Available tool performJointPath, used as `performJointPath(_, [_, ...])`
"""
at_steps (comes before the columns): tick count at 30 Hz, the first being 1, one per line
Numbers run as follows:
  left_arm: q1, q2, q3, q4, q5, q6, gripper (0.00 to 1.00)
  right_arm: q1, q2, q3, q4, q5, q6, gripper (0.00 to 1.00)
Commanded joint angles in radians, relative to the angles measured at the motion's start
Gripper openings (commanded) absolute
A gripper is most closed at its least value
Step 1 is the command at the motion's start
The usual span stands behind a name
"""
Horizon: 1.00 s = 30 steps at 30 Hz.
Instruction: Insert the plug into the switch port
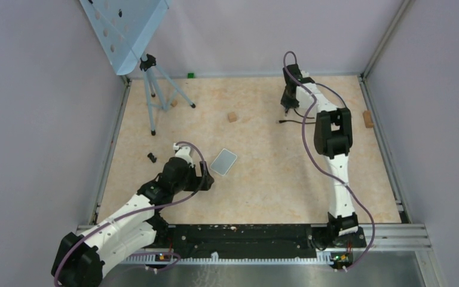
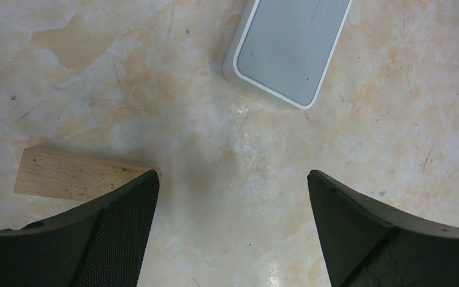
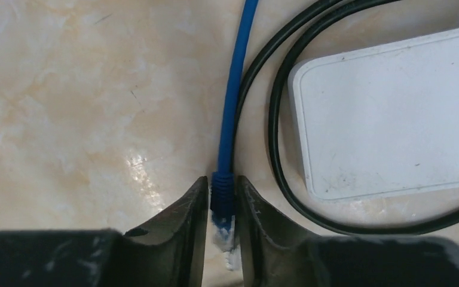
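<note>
The blue cable [image 3: 234, 89] lies on the table and ends in a clear plug [image 3: 222, 206] with a blue boot. My right gripper [image 3: 222, 179] is far back on the table [image 1: 286, 110], and its two fingers press on the boot from both sides. The switch [image 1: 224, 161] is a flat grey box with a white rim, lying mid-table. In the left wrist view the switch [image 2: 290, 48] sits just beyond my left gripper [image 2: 233, 173], which hangs wide open over bare table [image 1: 208, 176]. No port shows in any view.
A white box [image 3: 394, 113] with a black cable [image 3: 275, 119] looped round it lies right of the plug. A wooden block [image 2: 66, 173] sits by my left finger. More blocks [image 1: 232, 116] [image 1: 367, 118], a tripod [image 1: 152, 89] and a small black part [image 1: 152, 158] stand about.
</note>
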Motion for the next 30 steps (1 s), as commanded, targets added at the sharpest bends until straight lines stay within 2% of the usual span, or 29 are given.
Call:
performJointPath(1, [-0.004, 0.008, 0.0, 0.044, -0.004, 0.007, 0.99, -0.002, 0.046, 0.014, -0.045, -0.025, -0.045, 0.16])
performJointPath(6, [-0.004, 0.008, -0.006, 0.052, -0.018, 0.002, 0.99, 0.018, -0.09, -0.22, 0.111, -0.126, -0.109, 0.0])
performJointPath(14, [-0.004, -0.01, -0.017, 0.054, -0.044, -0.01, 0.99, 0.138, -0.503, -0.657, 0.349, -0.268, -0.293, 0.0])
performJointPath(18, [-0.004, -0.012, -0.02, 0.057, -0.046, -0.01, 0.99, 0.185, -0.712, -0.807, 0.373, -0.246, -0.314, 0.0])
performJointPath(23, [-0.005, 0.006, -0.016, 0.059, -0.042, -0.007, 0.99, 0.186, -0.974, -0.931, 0.364, -0.199, -0.276, 0.0])
performJointPath(28, [-0.004, 0.019, -0.011, 0.06, -0.04, -0.006, 0.99, 0.186, -1.132, -0.993, 0.306, -0.234, -0.258, 0.0])
performJointPath(30, [-0.004, 0.02, -0.011, 0.059, -0.036, -0.004, 0.99, 0.187, -1.177, -1.007, 0.278, -0.31, -0.264, 0.0])
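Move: Between the right hand's half-open fingers lies the blue cable's plug, right at the hand point. The white box, ringed by the coiled black cable, sits about 8 cm to its right and 3 cm farther out; a black plug lies some 6 cm back and 2 cm left. The switch is roughly 25 cm back and 21 cm left. From the idle left hand the blue plug lies about 36 cm ahead, 28 cm right and slightly below. Closing on the blue plug's boot, the right fingers pinch it, then the hand sweeps low over the table, back and somewhat left, away from its pick-up spot and towards the switch, turning about 30 degrees counter-clockwise. After some 13 cm back it climbs steeply, to about 18 cm up, easing farther back while the fingertips tilt outward and keep their grip. ##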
